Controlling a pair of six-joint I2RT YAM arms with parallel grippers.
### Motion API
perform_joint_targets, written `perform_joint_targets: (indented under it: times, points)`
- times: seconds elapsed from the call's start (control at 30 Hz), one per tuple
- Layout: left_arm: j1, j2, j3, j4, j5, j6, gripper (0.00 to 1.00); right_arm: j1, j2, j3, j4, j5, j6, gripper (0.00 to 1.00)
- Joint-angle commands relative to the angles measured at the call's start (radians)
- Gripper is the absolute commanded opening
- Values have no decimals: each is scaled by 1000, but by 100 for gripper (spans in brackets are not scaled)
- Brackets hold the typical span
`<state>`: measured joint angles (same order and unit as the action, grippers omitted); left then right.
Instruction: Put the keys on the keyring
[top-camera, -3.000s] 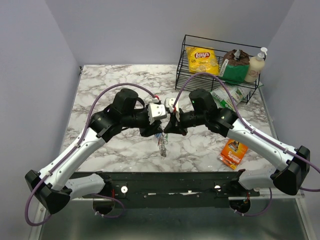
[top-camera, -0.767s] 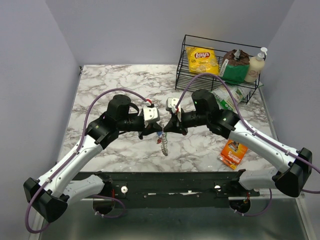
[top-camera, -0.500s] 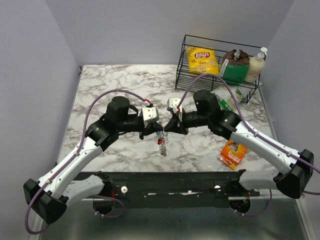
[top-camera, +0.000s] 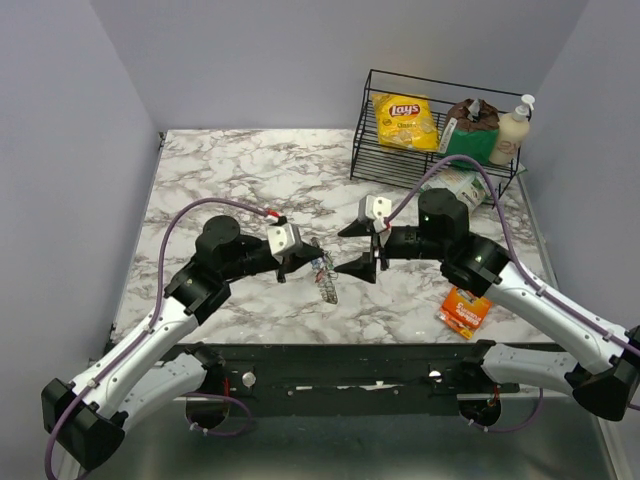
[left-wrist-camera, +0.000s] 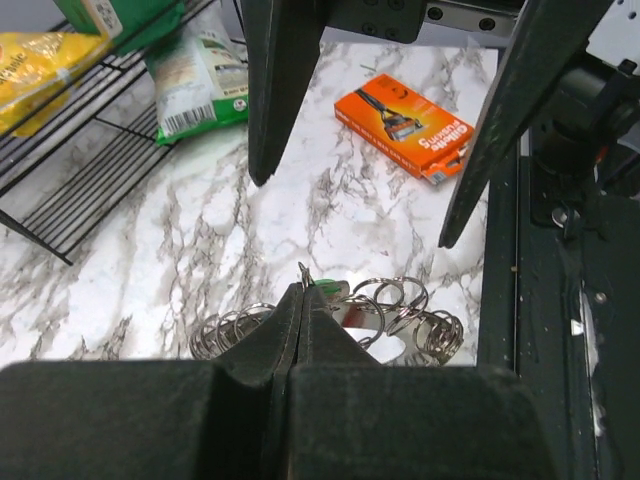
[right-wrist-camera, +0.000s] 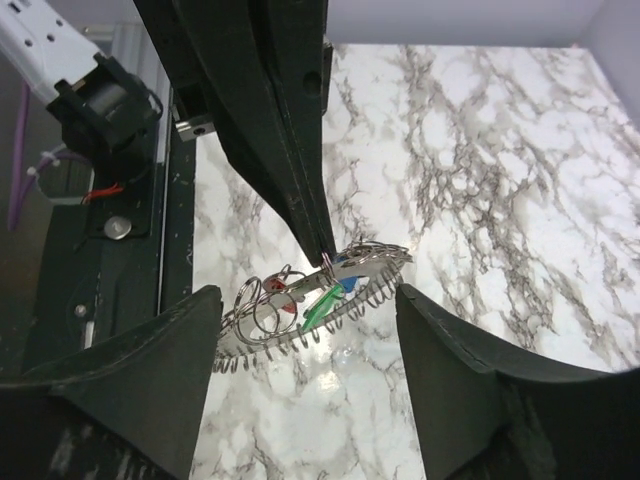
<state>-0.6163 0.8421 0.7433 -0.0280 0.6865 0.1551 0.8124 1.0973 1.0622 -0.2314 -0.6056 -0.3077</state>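
My left gripper (top-camera: 305, 258) is shut, its tips (left-wrist-camera: 303, 285) pinching a small wire loop at the rim of the keyring (top-camera: 325, 281). The keyring (right-wrist-camera: 361, 263) is a flat grey ring edged with many small loops. It hangs tilted from those tips above the marble. On it sit the keys: a red one (right-wrist-camera: 276, 286), a blue one (right-wrist-camera: 348, 281) and a green one (right-wrist-camera: 321, 311). My right gripper (top-camera: 357, 248) stands wide open just right of the keyring, touching nothing. In the right wrist view its fingers flank the keyring from a distance (right-wrist-camera: 305, 297).
A black wire basket (top-camera: 372, 150) at the back right holds a yellow crisp bag (top-camera: 404, 120), a green packet and a pump bottle (top-camera: 512, 130). A green-white packet (top-camera: 455, 190) lies in front of it. An orange packet (top-camera: 466, 305) lies near the right arm.
My right gripper has opened, let go and drawn back to the right. My left gripper has closed, and the keyring now hangs from it alone.
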Motion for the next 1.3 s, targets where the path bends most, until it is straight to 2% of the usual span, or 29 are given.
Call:
perform_joint_targets:
  times: [0.0, 0.13, 0.3, 0.57, 0.8, 1.27]
  points:
    - [4, -63, -65, 218, -7, -43, 0, -1, -62, -50, 116, 73, 51, 80]
    - [4, -110, -143, 390, 2, -69, 0, -61, -59, -56, 145, -38, 94, 78]
    - [4, -156, -200, 497, 120, -103, 0, -174, -40, -76, 266, -339, 180, 68]
    - [4, -166, -213, 606, 237, -152, 0, -185, 27, -21, 276, -584, 205, 62]
    - [4, -167, -200, 600, 240, -152, 0, -185, 47, -13, 277, -608, 220, 52]
    - [4, -158, -180, 576, 243, -150, 0, -142, 110, 19, 268, -583, 233, 46]
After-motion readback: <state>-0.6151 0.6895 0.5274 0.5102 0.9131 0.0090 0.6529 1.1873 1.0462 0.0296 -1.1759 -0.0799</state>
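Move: The green key hangs on the keyring just under the left fingers, about 3 cm below that hand and 1 cm to its right. From the open right hand it lies some 3 cm to the left and 3 cm down, roughly level fore and aft. From the right hand, the keyring's middle is about 3 cm left, 2 cm back and 3 cm down; the blue key is 4 cm left, 2 cm ahead and 3 cm down; the red key is 4 cm left, 2 cm back and 3 cm down. The keyring, still pinched in the shut left fingers, is carried back about 6 cm and up some 5 cm, the fingertips tilting up and the wrist rolling. The right hand rises, first easing out and away to the right, then follows back some 4 cm, swinging its fingers about 20 degrees counter-clockwise to face the green key and narrowing them partway without shutting. ##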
